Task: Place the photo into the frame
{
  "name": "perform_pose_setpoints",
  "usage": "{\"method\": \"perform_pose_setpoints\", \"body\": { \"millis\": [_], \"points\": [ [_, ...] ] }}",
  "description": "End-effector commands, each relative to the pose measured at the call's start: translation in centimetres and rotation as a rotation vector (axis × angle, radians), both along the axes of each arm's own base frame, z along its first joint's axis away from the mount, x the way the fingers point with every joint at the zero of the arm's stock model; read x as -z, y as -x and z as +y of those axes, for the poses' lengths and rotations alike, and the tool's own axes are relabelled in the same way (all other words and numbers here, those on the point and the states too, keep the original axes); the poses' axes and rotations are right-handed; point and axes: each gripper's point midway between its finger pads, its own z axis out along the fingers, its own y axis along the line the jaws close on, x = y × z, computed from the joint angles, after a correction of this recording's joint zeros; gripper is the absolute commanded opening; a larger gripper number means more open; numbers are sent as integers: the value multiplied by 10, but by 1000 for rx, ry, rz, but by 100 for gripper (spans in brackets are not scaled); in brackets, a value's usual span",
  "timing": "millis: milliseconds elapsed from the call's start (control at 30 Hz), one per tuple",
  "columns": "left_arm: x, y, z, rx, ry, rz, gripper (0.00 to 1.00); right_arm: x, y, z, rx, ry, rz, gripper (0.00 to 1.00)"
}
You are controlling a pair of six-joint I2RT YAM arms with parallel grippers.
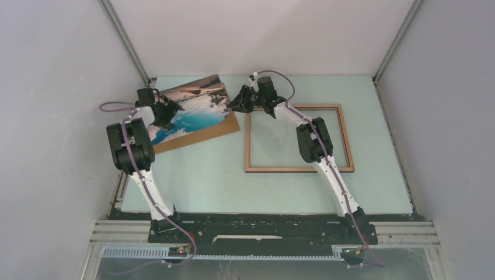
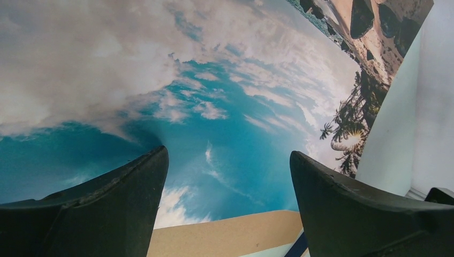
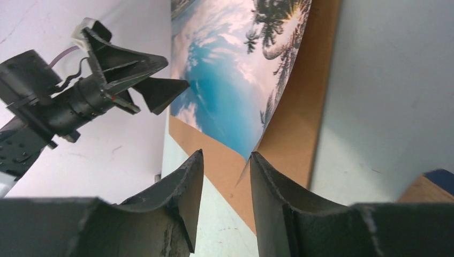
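The photo (image 1: 192,108) lies face up at the back left on a brown backing board (image 1: 198,139). My left gripper (image 1: 166,115) stands wide open over the print's blue water (image 2: 214,96), its fingertips down at the paper, nothing between them (image 2: 228,151). My right gripper (image 1: 230,106) is at the photo's right corner. In the right wrist view the lifted corner of the photo (image 3: 230,91) pokes between the narrowed fingers (image 3: 226,153), against the right finger (image 3: 267,176), with a gap still showing on the other side. The frame (image 1: 297,170), light wood side up, lies flat to the right.
The backing board (image 3: 294,118) sticks out beyond the photo's near and right edges. White enclosure walls stand close at the back and both sides. The pale green table (image 1: 233,186) stretches toward the arm bases. My right arm reaches diagonally across the frame.
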Motion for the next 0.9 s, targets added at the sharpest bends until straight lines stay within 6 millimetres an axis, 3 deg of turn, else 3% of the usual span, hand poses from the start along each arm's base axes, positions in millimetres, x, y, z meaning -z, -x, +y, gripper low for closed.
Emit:
{"method": "perform_pose_setpoints", "body": {
  "millis": [0, 167, 367, 500, 633, 867],
  "points": [
    [10, 10, 3, -9, 5, 65, 94, -25, 8, 12, -48, -84, -33, 44],
    [11, 10, 2, -7, 8, 65, 94, -9, 1, 6, 40, -37, 59, 40],
    [8, 8, 4, -5, 5, 56, 95, -6, 2, 14, 67, 3, 75, 37],
    [0, 7, 3, 12, 2, 38, 95, -6, -1, 16, 81, 3, 67, 26],
    [-24, 2, 0, 50, -24, -50, 96, -18, -5, 13, 75, -3, 42, 10],
    [-90, 2, -24, 130, -138, -185, 99, -68, -3, 6, 69, -12, -37, 0]
  ]
}}
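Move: Between the right hand's parted fingers lies the photo's raised near-right corner, level with them fore and aft and about 1 cm to the left. The cardboard backing's middle is some 14 cm left and 3 cm back of that hand, 4 cm lower; the frame's middle is roughly 27 cm to its right and 12 cm back, also 4 cm below. For the left hand, that corner is about 21 cm right, 3 cm ahead and 2 cm up. Closing its half-open fingers fully, the right hand pinches the photo's raised corner after easing about 1 cm left onto it, bobbing up a touch, then sinking back and tipping some 5 degrees. Once the fingers are nearly shut, the left hand, still wide open and resting its fingertips on the photo, lifts off about 2 cm. ##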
